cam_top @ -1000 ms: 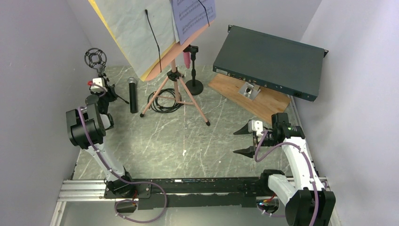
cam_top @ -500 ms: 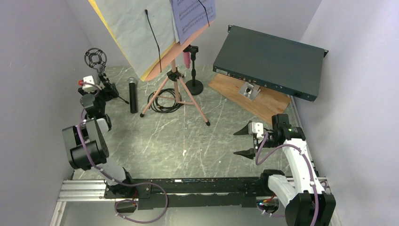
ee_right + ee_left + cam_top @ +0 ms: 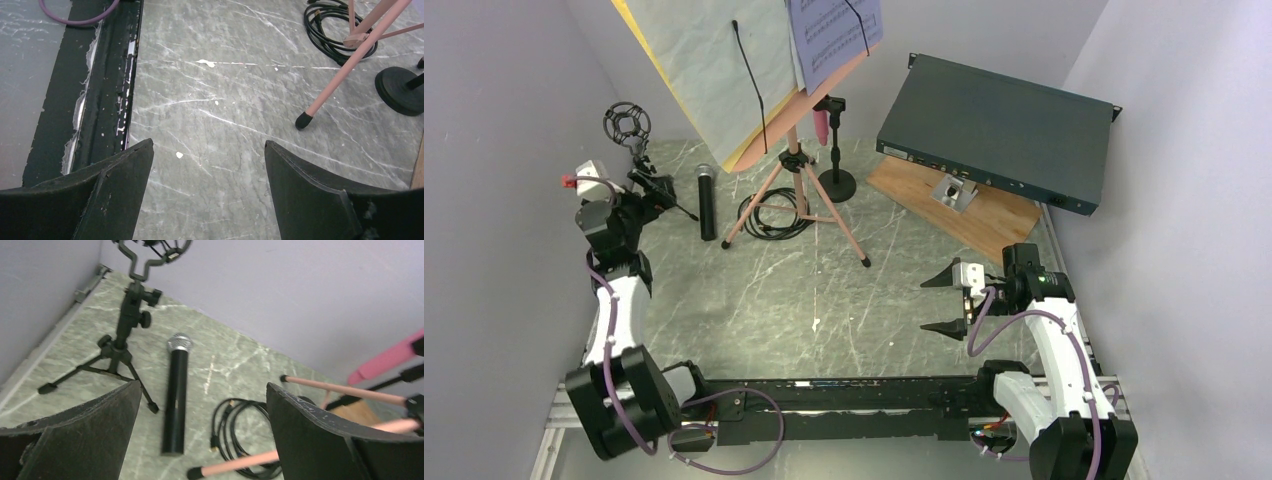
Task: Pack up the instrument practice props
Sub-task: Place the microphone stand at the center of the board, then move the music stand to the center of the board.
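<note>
The pink music desk (image 3: 769, 135) stands on pink tripod legs (image 3: 802, 195) at the back, with white and yellow pages (image 3: 709, 70) and a sheet-music page (image 3: 834, 30) on it. A black microphone (image 3: 707, 200) (image 3: 175, 395) lies flat left of the legs. A pink microphone (image 3: 822, 125) sits on a round-based holder (image 3: 837, 183). A black shock-mount holder (image 3: 627, 125) (image 3: 127, 325) stands on a small tripod at the far left. My left gripper (image 3: 656, 192) (image 3: 204, 385) hovers open beside that tripod, holding nothing. Over bare table at the right, my right gripper (image 3: 936, 302) (image 3: 209, 142) is open and holds nothing.
A coiled black cable (image 3: 769, 215) (image 3: 240, 435) lies under the tripod legs. The teal rack box (image 3: 999, 130) leans on a wooden board (image 3: 954, 205) at the back right. Walls close in on the left, back and right.
My left gripper has opened wide and risen, staying beside the shock-mount tripod. The right arm has barely moved.
</note>
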Action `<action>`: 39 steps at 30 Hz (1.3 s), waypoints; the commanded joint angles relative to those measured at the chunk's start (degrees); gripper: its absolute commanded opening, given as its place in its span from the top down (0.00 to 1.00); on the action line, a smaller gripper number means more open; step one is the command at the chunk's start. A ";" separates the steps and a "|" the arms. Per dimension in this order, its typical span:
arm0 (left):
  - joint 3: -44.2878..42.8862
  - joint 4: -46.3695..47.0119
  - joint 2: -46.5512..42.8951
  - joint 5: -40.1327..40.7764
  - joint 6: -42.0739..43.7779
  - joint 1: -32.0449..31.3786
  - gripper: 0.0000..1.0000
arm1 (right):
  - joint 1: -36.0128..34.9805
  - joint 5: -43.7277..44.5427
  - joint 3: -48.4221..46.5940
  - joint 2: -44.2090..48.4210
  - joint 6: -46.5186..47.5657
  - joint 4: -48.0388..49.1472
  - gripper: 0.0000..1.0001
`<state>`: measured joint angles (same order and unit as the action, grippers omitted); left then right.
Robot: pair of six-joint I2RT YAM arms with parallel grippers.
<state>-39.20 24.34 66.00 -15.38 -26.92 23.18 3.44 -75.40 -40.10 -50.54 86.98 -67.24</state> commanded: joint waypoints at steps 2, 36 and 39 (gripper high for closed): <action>2.18 -12.80 -7.93 -10.49 -7.81 -0.13 0.01 | 0.13 -1.82 -1.39 1.05 0.94 -0.10 0.15; -3.92 -42.72 -10.92 -19.87 1.50 -17.28 0.04 | 1.27 1.65 0.89 0.71 -9.37 9.75 0.15; -7.27 -45.29 -8.32 -14.53 5.37 -20.90 0.03 | 1.26 1.90 0.89 0.44 -8.84 9.40 0.15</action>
<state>-41.45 -12.56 55.40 -33.36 -28.60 6.02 4.47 -73.25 -39.53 -50.02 77.87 -59.29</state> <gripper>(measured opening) 0.966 0.853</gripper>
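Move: The round-based microphone stand, presumably next, lies some 42 cm right and 12 cm ahead of the left hand, its middle about 12 cm below. The just-placed tripod mount is only 12 cm ahead, 7 cm left. The handheld microphone lies about 7 cm ahead, 8 cm right and the cable coil 5 cm ahead, 25 cm right, both some 24 cm down. From the right hand the round-based stand is about 36 cm ahead, 22 cm left. Draw the empty left gripper away from the tripod mount, swinging it right by about 18 cm and back by 8 or 9 while sinking roughly 5 cm, past the near end of the handheld microphone towards the round-based stand. Turn the wrist clockwise some 35 degrees and tip the fingers down; keep them wide open, touching nothing. ##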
